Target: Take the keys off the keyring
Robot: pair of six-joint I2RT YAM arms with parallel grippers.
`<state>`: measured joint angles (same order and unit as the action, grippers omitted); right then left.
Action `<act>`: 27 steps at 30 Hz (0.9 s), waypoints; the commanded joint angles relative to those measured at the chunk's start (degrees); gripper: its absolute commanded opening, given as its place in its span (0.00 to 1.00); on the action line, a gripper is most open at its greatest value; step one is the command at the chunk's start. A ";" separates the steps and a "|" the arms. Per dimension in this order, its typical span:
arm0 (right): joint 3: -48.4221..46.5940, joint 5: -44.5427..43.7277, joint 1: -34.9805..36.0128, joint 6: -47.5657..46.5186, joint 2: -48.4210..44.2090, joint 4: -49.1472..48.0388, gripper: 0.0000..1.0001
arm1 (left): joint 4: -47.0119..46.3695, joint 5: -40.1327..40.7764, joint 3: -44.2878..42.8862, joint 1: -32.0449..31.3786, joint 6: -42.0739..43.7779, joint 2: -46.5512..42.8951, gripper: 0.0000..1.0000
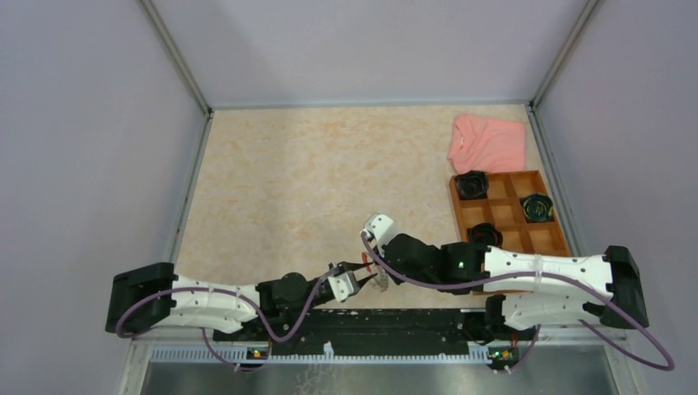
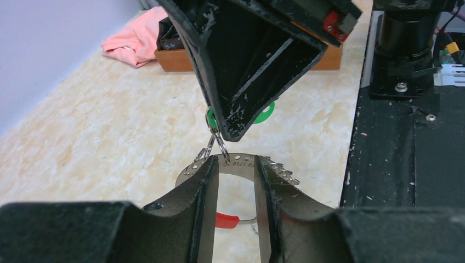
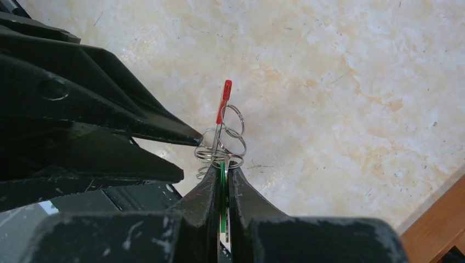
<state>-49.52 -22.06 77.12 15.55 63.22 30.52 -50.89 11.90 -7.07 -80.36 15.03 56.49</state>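
Note:
The keyring (image 2: pixel 189 171) is a thin grey hoop with a flat holed band and a red sleeve (image 2: pixel 226 220). It hangs low over the table between both grippers (image 1: pixel 374 278). My right gripper (image 3: pixel 224 167) is shut on the green-headed key (image 3: pixel 223 181), which hangs from small split rings (image 3: pixel 233 137) on the hoop. In the left wrist view the right gripper (image 2: pixel 236 131) comes from above, the green head (image 2: pixel 267 112) showing behind it. My left gripper (image 2: pixel 236 164) has its fingers a little apart astride the band, pinching nothing visible. More tiny silvery split rings sit on the band.
A wooden compartment tray (image 1: pixel 510 216) with black coiled bundles (image 1: pixel 472 184) stands at the right, a pink cloth (image 1: pixel 487 141) behind it. The black base rail (image 1: pixel 370 325) runs just in front of the grippers. Grey walls close in three sides of the table.

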 commanded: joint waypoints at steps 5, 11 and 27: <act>-3.28 -2.83 2.92 -0.70 0.02 -1.53 0.00 | -2.52 3.71 -2.23 -0.33 -1.44 1.25 0.36; -3.30 -3.14 3.61 -0.35 0.07 -1.49 0.00 | -2.55 3.06 -3.20 -0.33 -0.92 2.25 0.35; -1.84 -5.53 2.42 2.99 -1.10 1.47 0.00 | -3.06 2.46 -3.31 -0.33 -0.61 4.06 0.00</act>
<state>-49.69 -24.56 80.14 16.27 63.40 31.20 -51.05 14.63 -8.67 -80.36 14.63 60.45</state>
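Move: From the left hand, its fingers part open and pointing right, the small metal ring lies about 2 cm ahead, 2 cm to the right and 1 cm lower. The green key, shut in the right fingers, is some 3 cm to the left hand's right and 1 cm ahead; the numbered metal strip hangs about 4 cm below, 3 cm right and 1 cm back. From the right hand the ring is about 1 cm ahead, 1 cm left and 1 cm down. The left fingertips shut on the small metal ring just beneath the right fingertips and pinch it, after the left hand eases forward, then down and slightly right, about 1 cm each way forward and down. Meanwhile the right hand keeps its grip on the green key and draws back about 1 cm, bringing the ring to meet the left fingers. ##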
